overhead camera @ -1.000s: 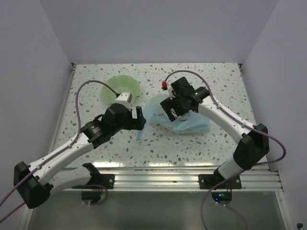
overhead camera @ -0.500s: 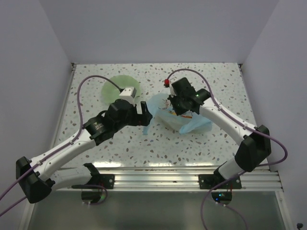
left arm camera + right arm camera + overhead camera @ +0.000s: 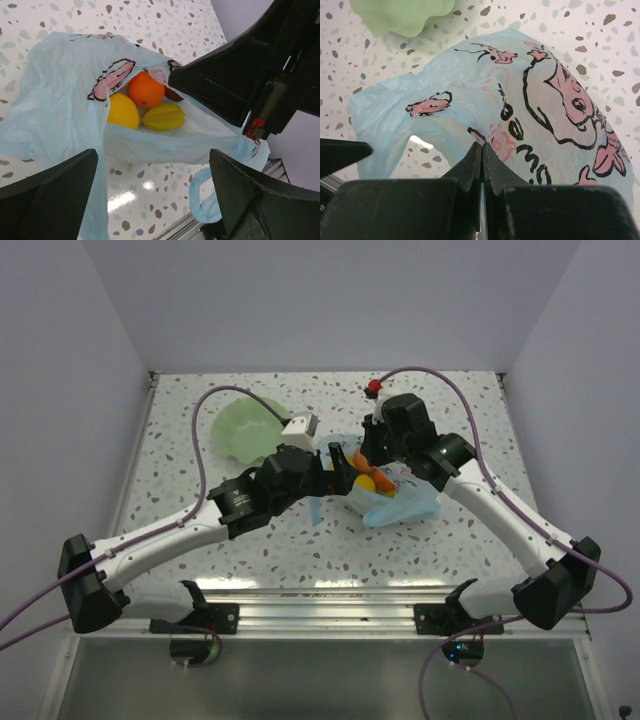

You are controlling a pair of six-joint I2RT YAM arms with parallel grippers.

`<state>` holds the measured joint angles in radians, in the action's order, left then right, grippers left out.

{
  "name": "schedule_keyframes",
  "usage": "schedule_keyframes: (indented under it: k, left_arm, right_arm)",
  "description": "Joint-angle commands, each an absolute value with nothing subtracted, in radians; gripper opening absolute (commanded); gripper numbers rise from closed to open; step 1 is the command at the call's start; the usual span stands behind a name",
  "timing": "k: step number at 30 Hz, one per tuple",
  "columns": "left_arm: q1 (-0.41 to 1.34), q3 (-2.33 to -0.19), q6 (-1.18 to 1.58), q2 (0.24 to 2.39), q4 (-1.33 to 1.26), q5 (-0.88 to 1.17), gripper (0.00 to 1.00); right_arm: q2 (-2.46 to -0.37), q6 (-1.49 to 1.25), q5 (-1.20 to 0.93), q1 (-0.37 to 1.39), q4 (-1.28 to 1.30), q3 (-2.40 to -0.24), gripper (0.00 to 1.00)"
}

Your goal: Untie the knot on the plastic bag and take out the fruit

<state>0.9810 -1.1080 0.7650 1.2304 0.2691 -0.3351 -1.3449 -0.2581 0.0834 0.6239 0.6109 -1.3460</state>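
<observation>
The plastic bag (image 3: pixel 60 115), light blue with a pink cartoon print, lies with its mouth held open. Inside it I see the fruit: an orange piece (image 3: pixel 146 89), a yellow one (image 3: pixel 122 111), a yellow-green one (image 3: pixel 163 116) and a dark one behind them. My right gripper (image 3: pixel 482 145) is shut on the bag's upper rim and holds the film up. My left gripper (image 3: pixel 155 195) stands open just in front of the bag's mouth, nothing between its fingers. One handle loop (image 3: pixel 200 192) lies loose on the table. The knot is out of view. From above, the fruit (image 3: pixel 364 472) shows between both grippers.
A pale green wavy-rimmed bowl (image 3: pixel 240 430) sits on the speckled table behind my left arm, also seen as the bowl (image 3: pixel 400 15) beyond the bag. The metal rail (image 3: pixel 330 612) runs along the table's near edge. Walls close in the sides and back.
My right gripper has shut on the bag's rim and pulled it up and back, opening the mouth so fruit shows. My left arm has moved right, up to the opening.
</observation>
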Motion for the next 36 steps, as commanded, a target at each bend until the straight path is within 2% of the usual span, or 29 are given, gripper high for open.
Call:
schedule_keyframes:
  k: [1,9,16,23,31,36]
  left_arm:
    - [1.012,-1.137,0.825,1.29,0.122,-0.406,0.99]
    - [1.026,-1.111,0.813,1.419,-0.06,-0.482,0.86]
    - [1.026,-1.01,0.827,1.532,-0.216,-0.635,0.68]
    - [0.986,-1.028,0.833,1.71,-0.184,-0.667,0.64]
    - [0.939,-0.78,0.971,1.724,-0.129,-0.582,0.56]
    - [0.939,-0.674,1.008,1.694,-0.132,-0.526,0.52]
  right_arm:
    - [-1.324,-0.29,0.078,0.63,0.572,-1.338,0.0]
    - [-1.295,-0.313,0.08,0.629,0.56,-1.296,0.0]
    - [-1.276,-0.334,0.074,0.63,0.555,-1.264,0.0]
    - [-1.275,-0.334,0.144,0.615,0.575,-1.27,0.0]
    - [-1.402,-0.491,0.038,0.327,0.494,-1.255,0.0]
    - [-1.511,-0.566,0.044,0.276,0.442,-1.278,0.0]
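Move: The left hand's target, the bag's loose near-left handle, lies about 25 cm below it, 4 cm ahead and 4 cm left. From that hand the yellow fruit sits roughly 11 cm ahead, 8 cm right and 22 cm down, with the orange some 4 cm beyond the yellow fruit. The right hand already grips the bag's rim; the yellow fruit is about 21 cm below that hand, 5 cm ahead and 1 cm right. Left hand sinks 24 cm, half-closing around the handle; right, still gripping, finally pulls the rim right and forward. ##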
